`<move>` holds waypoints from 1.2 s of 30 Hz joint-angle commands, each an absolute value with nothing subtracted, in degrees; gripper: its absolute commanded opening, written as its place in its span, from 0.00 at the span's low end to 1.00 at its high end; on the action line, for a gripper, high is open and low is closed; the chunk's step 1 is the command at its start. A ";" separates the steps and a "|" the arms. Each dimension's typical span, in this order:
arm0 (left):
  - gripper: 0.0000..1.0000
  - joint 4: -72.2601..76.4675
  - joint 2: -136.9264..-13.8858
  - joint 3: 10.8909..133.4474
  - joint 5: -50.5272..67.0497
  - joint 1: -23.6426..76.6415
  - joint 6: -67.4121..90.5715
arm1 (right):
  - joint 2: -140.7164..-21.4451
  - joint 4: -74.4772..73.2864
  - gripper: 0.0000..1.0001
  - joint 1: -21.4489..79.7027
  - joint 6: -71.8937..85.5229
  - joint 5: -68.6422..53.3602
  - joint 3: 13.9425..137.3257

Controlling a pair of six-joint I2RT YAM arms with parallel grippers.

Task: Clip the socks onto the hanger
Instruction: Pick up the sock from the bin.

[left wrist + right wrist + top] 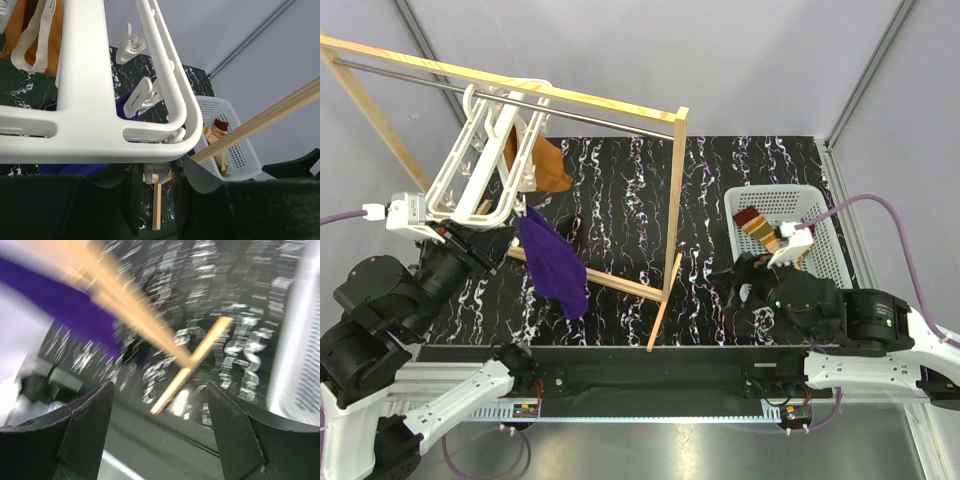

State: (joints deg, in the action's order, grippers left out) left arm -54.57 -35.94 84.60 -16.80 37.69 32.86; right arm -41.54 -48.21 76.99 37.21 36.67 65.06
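Observation:
The hanger, a white plastic frame with dangling clip pegs, hangs tilted from the rod at the upper left. My left gripper is at its lower corner. In the left wrist view the left gripper is shut on a white peg under the corner of the hanger. The striped socks lie in the white basket on the right, also seen as the socks past the frame. My right gripper is just left of the basket, open, and in its blurred wrist view the right gripper holds nothing.
A wooden rack with a metal rod spans the left half, its foot on the black marbled table. A purple cloth and an orange cloth hang from the frame. The basket wall is on the right.

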 commanded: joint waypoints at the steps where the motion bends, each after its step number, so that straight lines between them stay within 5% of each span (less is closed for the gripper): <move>1: 0.00 -51.59 -34.72 83.68 -17.75 37.88 32.08 | -41.31 -62.12 0.81 76.99 58.16 57.71 65.56; 6: 0.00 -50.98 -34.54 82.79 -16.70 37.88 32.26 | -43.32 -71.28 0.74 76.03 68.46 66.00 65.57; 12: 0.00 -50.98 -34.10 82.27 -16.17 37.88 32.17 | -47.81 -66.75 0.71 65.87 63.22 66.01 65.04; 18: 0.00 -51.24 -33.58 81.83 -15.12 37.79 32.52 | -49.66 -45.81 0.75 41.02 38.71 47.75 60.82; 25: 0.00 -50.89 -32.52 80.69 -14.68 37.88 32.70 | -61.67 -34.73 0.77 19.29 31.83 23.43 61.26; 29: 0.00 -50.19 -32.26 80.07 -13.01 37.88 32.78 | -70.65 -32.52 0.67 13.64 30.50 20.48 64.85; 32: 0.00 -49.31 -31.91 79.10 -12.22 37.88 32.70 | -76.36 -30.42 0.49 10.74 30.94 18.73 66.62; 36: 0.00 -48.87 -31.55 78.49 -12.39 37.88 31.91 | -81.90 -27.60 0.47 8.27 32.43 16.53 66.27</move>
State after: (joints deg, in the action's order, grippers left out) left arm -52.66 -32.34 78.89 -13.65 37.69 32.86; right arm -79.99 -32.18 9.82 32.62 20.18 63.77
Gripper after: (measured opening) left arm 0.283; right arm 0.476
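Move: The striped sock on the bin's left side lies some 25 cm ahead of the right hand, 17 cm to its right and 30 cm below. The other striped sock is about 8 cm nearer than that one and 7 cm farther right. The wooden frame's near right foot stands roughly 8 cm ahead and 6 cm left of the right hand, down on the table. From the left hand the first sock is about 22 cm ahead, 53 cm right and 42 cm below. Sweeping on to its right at first, then mostly forward and ever more steeply down, the right hand leaves the frame and comes in over the bin's left-hand sock: about 23 cm forward, 17 right, 16 down. It swings some 50 degrees clockwise, tips its fingers further down and half closes them on nothing. The left hand keeps its pinch on the hanger's corner clip, sinking 2 cm. ##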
